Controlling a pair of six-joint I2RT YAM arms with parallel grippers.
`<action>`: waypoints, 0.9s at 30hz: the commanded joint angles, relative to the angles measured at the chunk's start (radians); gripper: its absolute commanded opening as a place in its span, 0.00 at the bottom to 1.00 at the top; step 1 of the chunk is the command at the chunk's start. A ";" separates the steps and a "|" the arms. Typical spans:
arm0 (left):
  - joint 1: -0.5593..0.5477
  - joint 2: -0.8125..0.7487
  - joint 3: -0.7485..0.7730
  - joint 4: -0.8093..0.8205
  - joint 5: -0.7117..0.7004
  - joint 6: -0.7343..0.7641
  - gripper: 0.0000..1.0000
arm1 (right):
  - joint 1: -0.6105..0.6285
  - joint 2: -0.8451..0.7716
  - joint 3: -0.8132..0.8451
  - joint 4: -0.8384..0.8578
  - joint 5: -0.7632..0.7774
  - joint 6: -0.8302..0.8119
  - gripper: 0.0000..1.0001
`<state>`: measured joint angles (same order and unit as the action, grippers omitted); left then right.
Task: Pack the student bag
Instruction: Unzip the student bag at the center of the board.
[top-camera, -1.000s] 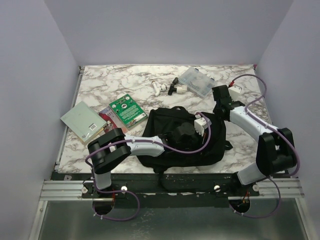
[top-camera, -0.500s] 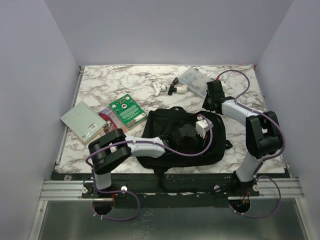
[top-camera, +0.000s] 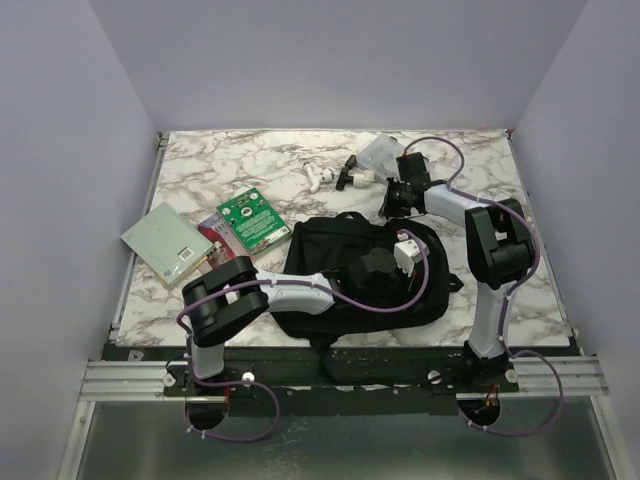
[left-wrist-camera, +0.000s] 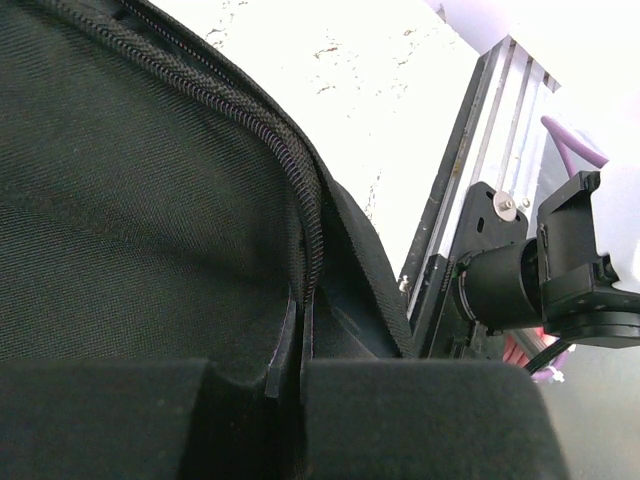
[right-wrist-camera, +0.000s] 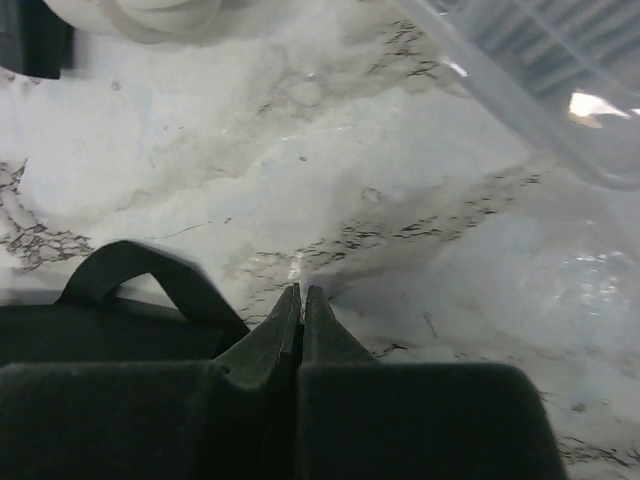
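The student bag (top-camera: 330, 270) is a black backpack lying flat in the middle of the table. My left gripper (top-camera: 372, 268) rests on top of it. In the left wrist view the bag's zip (left-wrist-camera: 300, 190) runs straight into my left gripper (left-wrist-camera: 290, 365), whose jaws are pressed shut on the zip line. My right gripper (top-camera: 388, 205) hovers just behind the bag. In the right wrist view it (right-wrist-camera: 302, 292) is shut and holds nothing, low over the marble table, beside the bag's carry handle (right-wrist-camera: 150, 275).
A clear plastic box (top-camera: 385, 155) stands at the back, close to the right gripper, also in the right wrist view (right-wrist-camera: 560, 90). Small white and black items (top-camera: 340, 177) lie beside it. A green book (top-camera: 253, 220), a red item (top-camera: 212, 235) and a grey book (top-camera: 165, 243) lie at the left.
The right arm has folded in and swung left, carrying its shut gripper from the back right corner to just behind the bag. The left arm has barely moved.
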<state>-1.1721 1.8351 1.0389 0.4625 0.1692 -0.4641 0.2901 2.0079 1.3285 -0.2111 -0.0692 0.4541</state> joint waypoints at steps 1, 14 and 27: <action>-0.067 0.014 0.031 -0.007 0.189 -0.030 0.00 | 0.018 0.048 0.098 0.142 -0.147 -0.046 0.01; -0.046 -0.006 0.028 -0.038 0.213 -0.068 0.00 | -0.092 -0.141 0.021 -0.020 0.136 0.110 0.08; 0.066 -0.100 0.021 -0.125 0.254 -0.193 0.00 | -0.149 -0.586 -0.206 -0.422 0.185 0.118 0.75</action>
<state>-1.1458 1.8278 1.0847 0.3462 0.4007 -0.5926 0.1307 1.5421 1.2114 -0.4770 0.1516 0.5426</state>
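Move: The right hand's closed fingertips hold the zipper pull at the bag's far edge, with the bag's handle loop about 7 cm to its left and level with it. Farther out from this hand lie the clear plastic case, roughly 14 cm ahead and 5 cm to the right, and the black-and-white connector, some 10 cm ahead and 7 cm left, both about 2 cm lower. From the left hand, which pinches the zippered edge, the pull lies about 27 cm ahead, 8 cm left and 9 cm lower. The right hand carries the zipper pull the last 3 cm or so to the left along the bag's far edge towards the handle loop, then turns back, opens its fingers wide to let go and swings away to the right and up, about 12 cm each way, easing back towards the base and turning some 20 degrees clockwise. The left hand keeps its pinch on the zippered edge, first almost still, then as the other lets go it draws that edge back about 4 cm with a slight tilt and begins to rise. ##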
